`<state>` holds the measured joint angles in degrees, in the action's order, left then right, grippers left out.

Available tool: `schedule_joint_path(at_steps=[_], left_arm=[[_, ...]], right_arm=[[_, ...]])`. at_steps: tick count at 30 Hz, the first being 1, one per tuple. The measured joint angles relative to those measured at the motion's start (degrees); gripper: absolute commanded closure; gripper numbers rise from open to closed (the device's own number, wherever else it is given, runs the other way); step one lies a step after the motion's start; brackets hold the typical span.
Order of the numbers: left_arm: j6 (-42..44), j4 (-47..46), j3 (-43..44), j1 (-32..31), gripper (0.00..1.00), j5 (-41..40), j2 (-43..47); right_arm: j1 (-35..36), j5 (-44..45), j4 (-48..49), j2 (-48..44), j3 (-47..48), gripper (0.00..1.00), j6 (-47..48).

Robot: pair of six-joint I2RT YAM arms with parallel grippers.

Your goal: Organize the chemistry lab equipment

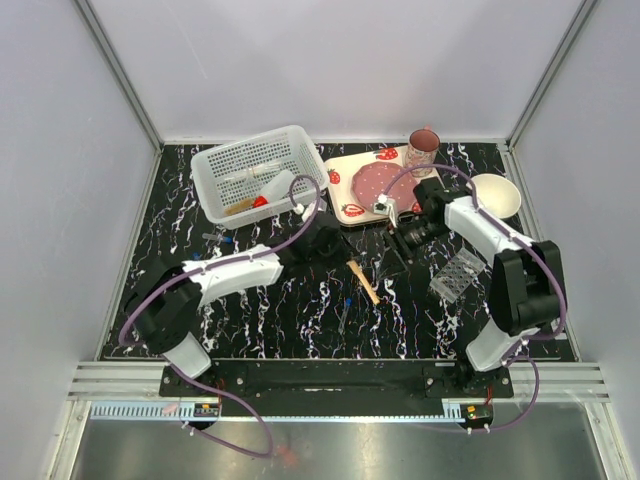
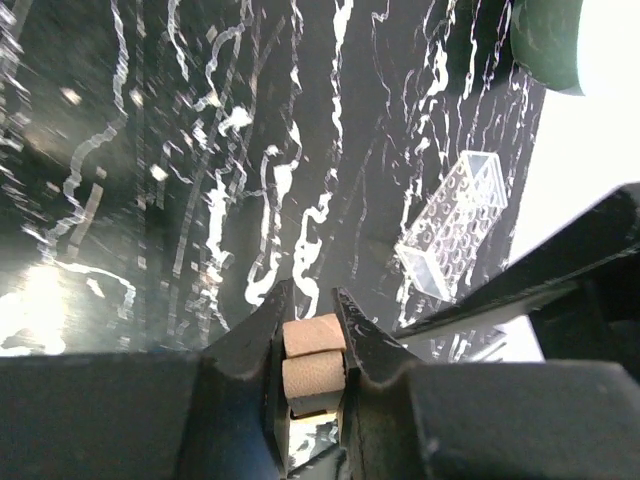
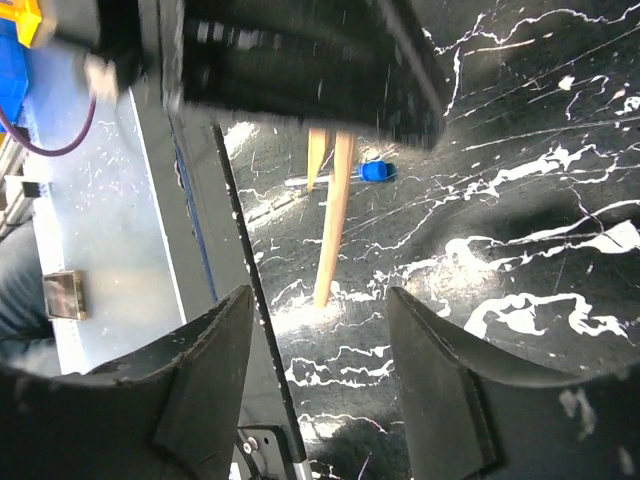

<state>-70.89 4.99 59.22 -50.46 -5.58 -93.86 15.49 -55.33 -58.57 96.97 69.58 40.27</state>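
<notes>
The wooden-handled tool (image 1: 362, 280) is held in my left gripper over the black marbled table, with tiny blue-capped vials (image 1: 347, 300) beside it. The clear grid rack (image 1: 457, 275) lies to the right and shows in the left wrist view (image 2: 455, 225). The white squeeze bottle with red cap (image 1: 272, 190) and clear tubes (image 1: 243, 175) lie in a white basket (image 1: 218, 195). My left gripper (image 1: 335, 240) (image 2: 312, 300) is shut on the wooden-handled tool. My right gripper (image 1: 398, 245) (image 3: 320, 320) is open and empty above the tool (image 3: 333, 215) and a blue vial (image 3: 375, 172).
A strawberry-print tray (image 1: 345, 165) with a pink plate (image 1: 375, 182) stands at the back, a mug (image 1: 422, 150) at its right corner. A round white bowl (image 1: 495, 195) sits at the right. The two grippers are close together at mid-table.
</notes>
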Motion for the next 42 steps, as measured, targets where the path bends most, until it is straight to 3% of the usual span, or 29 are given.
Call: schedule_joint_path(at_steps=[7,11,16,22,32,34,35,36,42], left_arm=[[21.7,1.1,-3.7,10.8,1.00,8.3,10.4],[37.9,10.8,1.6,19.5,1.00,9.2,15.0],[56.6,21.4,12.7,25.9,1.00,1.4,15.0],[71.4,24.9,20.0,30.0,1.00,-10.3,11.9],[82.2,22.4,29.9,31.9,1.00,-20.8,-2.4],[83.0,22.1,31.8,32.0,0.92,-21.4,-5.1],[83.3,21.8,32.8,32.0,0.73,-21.5,-6.5],[83.4,21.6,33.4,32.1,0.65,-21.6,-7.6],[83.1,22.5,34.3,32.6,0.40,-21.8,-10.9]], right_arm=[[-6.0,0.2,-1.3,-5.7,-0.3,0.36,2.6],[-8.3,0.2,-1.4,-6.3,-0.4,0.36,3.4],[-8.3,0.2,-1.4,-6.3,-0.5,0.36,3.8],[-8.3,0.1,-1.6,-6.5,-0.5,0.36,4.2],[-8.3,-0.3,-2.4,-6.6,-0.7,0.36,5.0],[-8.3,-0.4,-2.4,-6.6,-0.7,0.36,5.1],[-8.3,-0.4,-2.4,-6.6,-0.7,0.36,5.2],[-8.3,-0.4,-2.5,-6.6,-0.7,0.36,5.2],[-8.3,-0.5,-2.7,-6.6,-0.8,0.36,5.6]])
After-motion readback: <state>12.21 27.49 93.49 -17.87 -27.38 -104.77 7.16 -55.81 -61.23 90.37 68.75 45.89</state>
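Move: The left hand holds the wooden clamp; the white basket it is taken to has its middle about 26 cm ahead of this hand, 25 cm to its left and 7 cm below. Inside, the wash bottle lies some 23 cm ahead and 19 cm left, the brush about 18 cm ahead and 29 cm left. A blue-capped tube lies on the table roughly 12 cm ahead and 11 cm left. From the right hand, the basket is about 25 cm ahead and 34 cm left. Leftward and up in a fast sweep, then forward, the left hand carries the clamp about 30 cm left and 22 cm forward to the basket's left part, cresting 14 cm up and sinking about 5 cm at the end. Its wrist rolls some 75 degrees, left side rising, and its fingers open over the basket. The right hand, already open, backs off 4 cm to the right and slightly up, then stays. ##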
